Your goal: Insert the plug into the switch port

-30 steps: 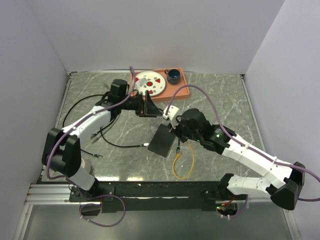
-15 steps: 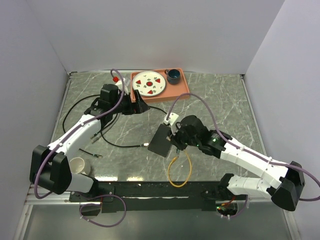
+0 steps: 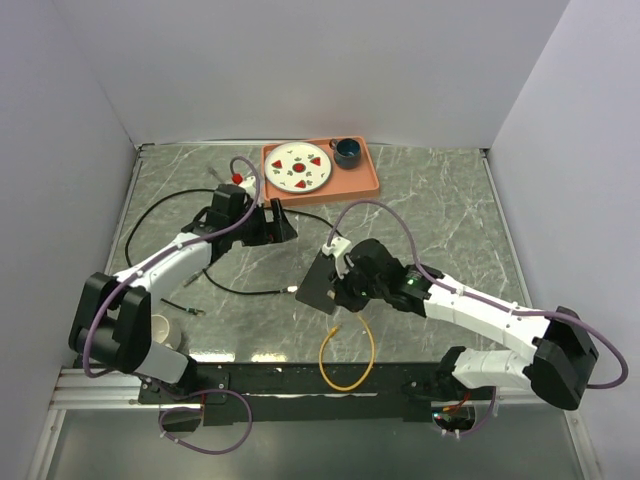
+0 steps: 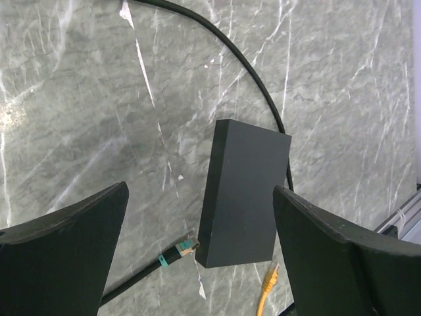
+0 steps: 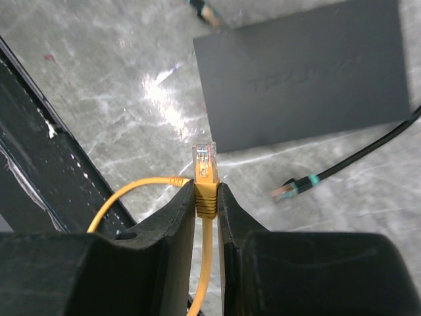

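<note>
The flat black box (image 3: 318, 281) lies mid-table; the switch port on its narrow edge does not show in any view. My right gripper (image 5: 206, 194) is shut on the yellow plug (image 5: 205, 170), whose clear tip points at the box's (image 5: 302, 72) near edge, a short gap away. In the top view the right gripper (image 3: 345, 290) sits at the box's right side. My left gripper (image 4: 199, 191) hangs open above the box (image 4: 243, 191), its fingers (image 4: 72, 243) wide apart with nothing between them. From above, the left gripper (image 3: 280, 222) is up and left of the box.
A black cable's teal-banded plug (image 4: 179, 250) lies at the box's corner. The yellow cable (image 3: 345, 355) loops toward the front rail, its other plug (image 4: 268, 280) loose. An orange tray (image 3: 368, 170) with plate and blue cup stands at the back. A white cup (image 3: 160, 330) sits near the left base.
The right gripper has carried the yellow plug down and left along the box, dragging the cable loop forward. The left arm pulled back from the tray, its jaws opening slightly wider.
</note>
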Controlling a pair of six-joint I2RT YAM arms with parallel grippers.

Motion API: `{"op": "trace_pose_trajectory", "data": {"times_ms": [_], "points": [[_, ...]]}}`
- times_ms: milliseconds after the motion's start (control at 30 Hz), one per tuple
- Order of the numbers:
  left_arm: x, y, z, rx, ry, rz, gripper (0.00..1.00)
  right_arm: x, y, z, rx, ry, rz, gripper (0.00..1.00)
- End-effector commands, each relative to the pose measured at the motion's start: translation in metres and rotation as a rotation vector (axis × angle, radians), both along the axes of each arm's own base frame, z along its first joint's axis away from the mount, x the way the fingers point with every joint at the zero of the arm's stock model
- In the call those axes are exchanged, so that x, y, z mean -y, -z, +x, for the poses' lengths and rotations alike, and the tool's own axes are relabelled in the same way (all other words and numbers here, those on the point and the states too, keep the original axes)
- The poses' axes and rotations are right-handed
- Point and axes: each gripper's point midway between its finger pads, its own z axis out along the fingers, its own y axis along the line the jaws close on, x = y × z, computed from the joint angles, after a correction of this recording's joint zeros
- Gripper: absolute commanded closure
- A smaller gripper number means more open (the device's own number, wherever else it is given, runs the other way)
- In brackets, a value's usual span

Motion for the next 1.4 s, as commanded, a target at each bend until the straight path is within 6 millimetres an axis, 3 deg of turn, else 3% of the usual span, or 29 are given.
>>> {"op": "trace_pose_trajectory", "data": {"times_ms": [0,433,800,1000,1133,1367], "points": [[0.011,-0.006,0.009,0.055,0.042,-0.025,0.03,-0.007,0.008,-0.004,-0.053,0.019,0.041,1.00],[0.033,0.014,0.012,0.018,0.098,-0.016,0.03,0.018,0.053,0.001,-0.139,0.173,-0.135,1.00],[0.041,0.024,0.013,-0.003,0.118,-0.012,0.03,0.030,0.073,0.014,-0.218,0.258,-0.191,1.00],[0.041,0.027,0.013,-0.007,0.124,-0.008,0.03,0.021,0.075,0.019,-0.234,0.233,-0.187,1.00],[0.041,0.027,0.011,-0.009,0.129,-0.014,0.03,0.008,0.065,0.028,-0.216,0.214,-0.148,1.00],[0.036,0.027,0.007,-0.004,0.121,-0.004,0.02,-0.015,0.065,0.029,-0.237,0.160,-0.102,1.00]]}}
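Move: The switch lies about 8 cm ahead of the right hand, 2 cm to its left and 11 cm below; that hand already holds the yellow plug. A black plug lies on the table 4 cm ahead of the right hand and 5 cm to its right, another 6 cm ahead and 10 cm to its left. From the open left hand the switch is some 7 cm back, 9 cm to the right and 12 cm down. The switch's right long side, near its closer corner, is what the yellow plug is brought down to: the right hand sinks about 9 cm, drifting right, then swings back left and slightly forward to bring the plug tip against that side, tipping some 20 degrees steeper, grip kept. Meanwhile the wide-open left hand lowers about 5 cm and shifts 3 cm right towards the switch, touching nothing. ##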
